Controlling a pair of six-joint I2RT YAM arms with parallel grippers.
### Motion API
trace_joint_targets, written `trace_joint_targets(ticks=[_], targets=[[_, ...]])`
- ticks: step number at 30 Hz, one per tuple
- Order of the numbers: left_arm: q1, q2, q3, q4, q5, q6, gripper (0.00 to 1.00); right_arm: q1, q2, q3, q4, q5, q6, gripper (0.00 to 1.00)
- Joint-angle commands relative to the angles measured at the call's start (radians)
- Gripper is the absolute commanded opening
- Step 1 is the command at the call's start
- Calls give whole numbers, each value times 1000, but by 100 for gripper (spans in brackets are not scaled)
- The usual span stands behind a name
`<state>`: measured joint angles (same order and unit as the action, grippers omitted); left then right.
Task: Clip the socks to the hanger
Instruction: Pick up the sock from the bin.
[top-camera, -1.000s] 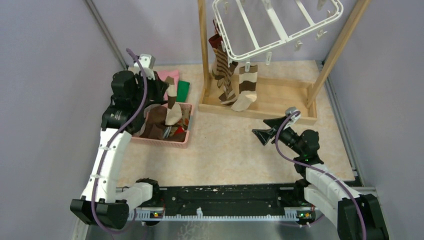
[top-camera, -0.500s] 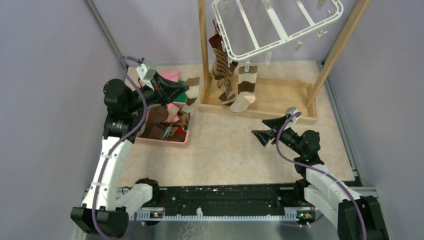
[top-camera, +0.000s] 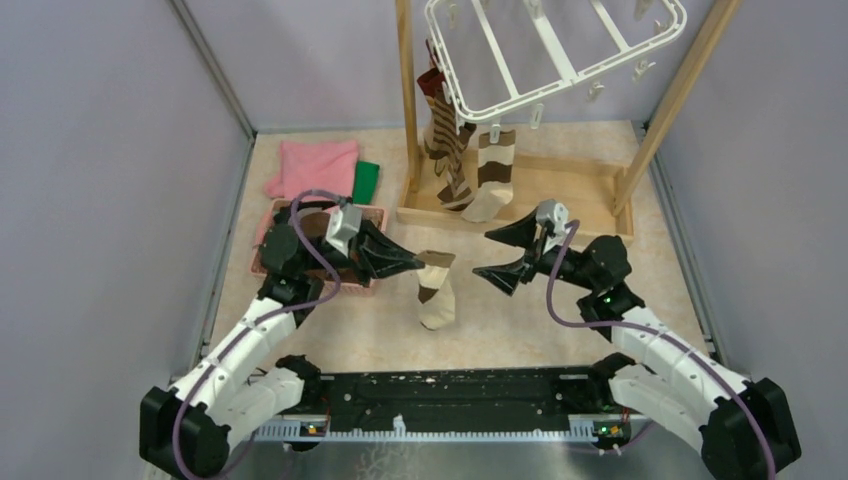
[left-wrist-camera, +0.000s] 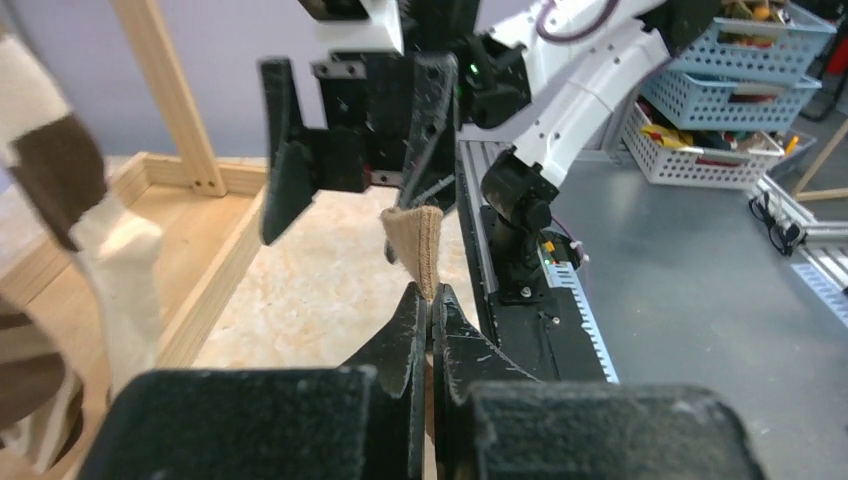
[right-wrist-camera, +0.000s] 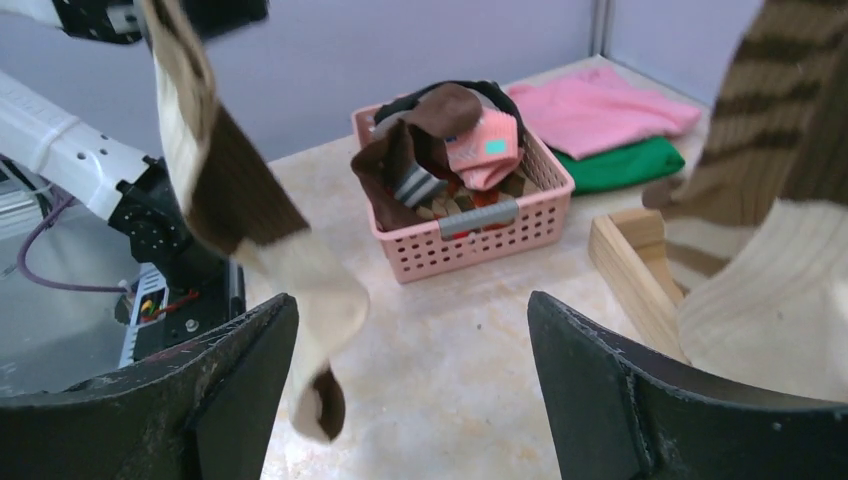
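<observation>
My left gripper (top-camera: 412, 263) is shut on the cuff of a brown-and-cream sock (top-camera: 434, 290), which hangs above the table's middle. The pinched tan cuff (left-wrist-camera: 417, 245) shows in the left wrist view. My right gripper (top-camera: 508, 256) is open, just right of the sock and facing it; the sock (right-wrist-camera: 245, 225) hangs by its left finger. Two striped socks (top-camera: 492, 173) hang clipped at the near left corner of the white hanger (top-camera: 560, 55). More socks (right-wrist-camera: 440, 150) lie in the pink basket (top-camera: 266, 255).
A pink cloth (top-camera: 315, 166) and a green cloth (top-camera: 366, 181) lie behind the basket. The hanger hangs from a wooden post frame (top-camera: 520, 205) with a low wooden base at the back. Pale lavender walls close in left and right.
My left arm swung right and toward the near side from above the basket to the table's middle with the sock. My right gripper rose slightly and turned toward it.
</observation>
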<state>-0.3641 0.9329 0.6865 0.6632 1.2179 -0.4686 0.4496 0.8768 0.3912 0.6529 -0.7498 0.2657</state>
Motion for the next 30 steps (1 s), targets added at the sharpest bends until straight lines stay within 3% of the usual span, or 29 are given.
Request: trace_joint_targets(ticks=[1, 6, 15, 30], targets=[[-107, -66, -116, 104, -150, 200, 0, 60, -25, 126, -177, -8, -134, 85], [-178, -96, -276, 302, -303, 214, 0, 101, -43, 178, -260, -56, -149, 87], [-246, -74, -347, 446, -370, 211, 0, 297, 42, 225, -301, 30, -179, 88], [-263, -44, -355, 521, -383, 152, 0, 312, 46, 200, -87, 42, -79, 76]])
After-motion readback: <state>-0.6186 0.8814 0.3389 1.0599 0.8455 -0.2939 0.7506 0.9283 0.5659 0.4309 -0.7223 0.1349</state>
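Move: The striped sock hangs from the closed left fingers. Its cuff is about 3 cm to the right of them, and the open right gripper waits about 13 cm right, 4 cm ahead and 8 cm lower. From the right hand, the cuff lies some 9 cm left, 3 cm back and 7 cm above. The sock already clipped to the hanger is about 16 cm straight ahead of it, some 5 cm higher. The bin is about 20 cm left and 13 cm ahead of the left hand, well below. The left fingers keep pinching the sock's cuff, sinking about 5 cm while easing slightly back and to the right, then lifting a little as the fingertips tilt up some 10 degrees. The right gripper first rises, then swings left and back, about 6 cm each way, turning 15 degrees counter-clockwise to bring its still-open jaws around the cuff's free corner, and lifts slightly at the end. ##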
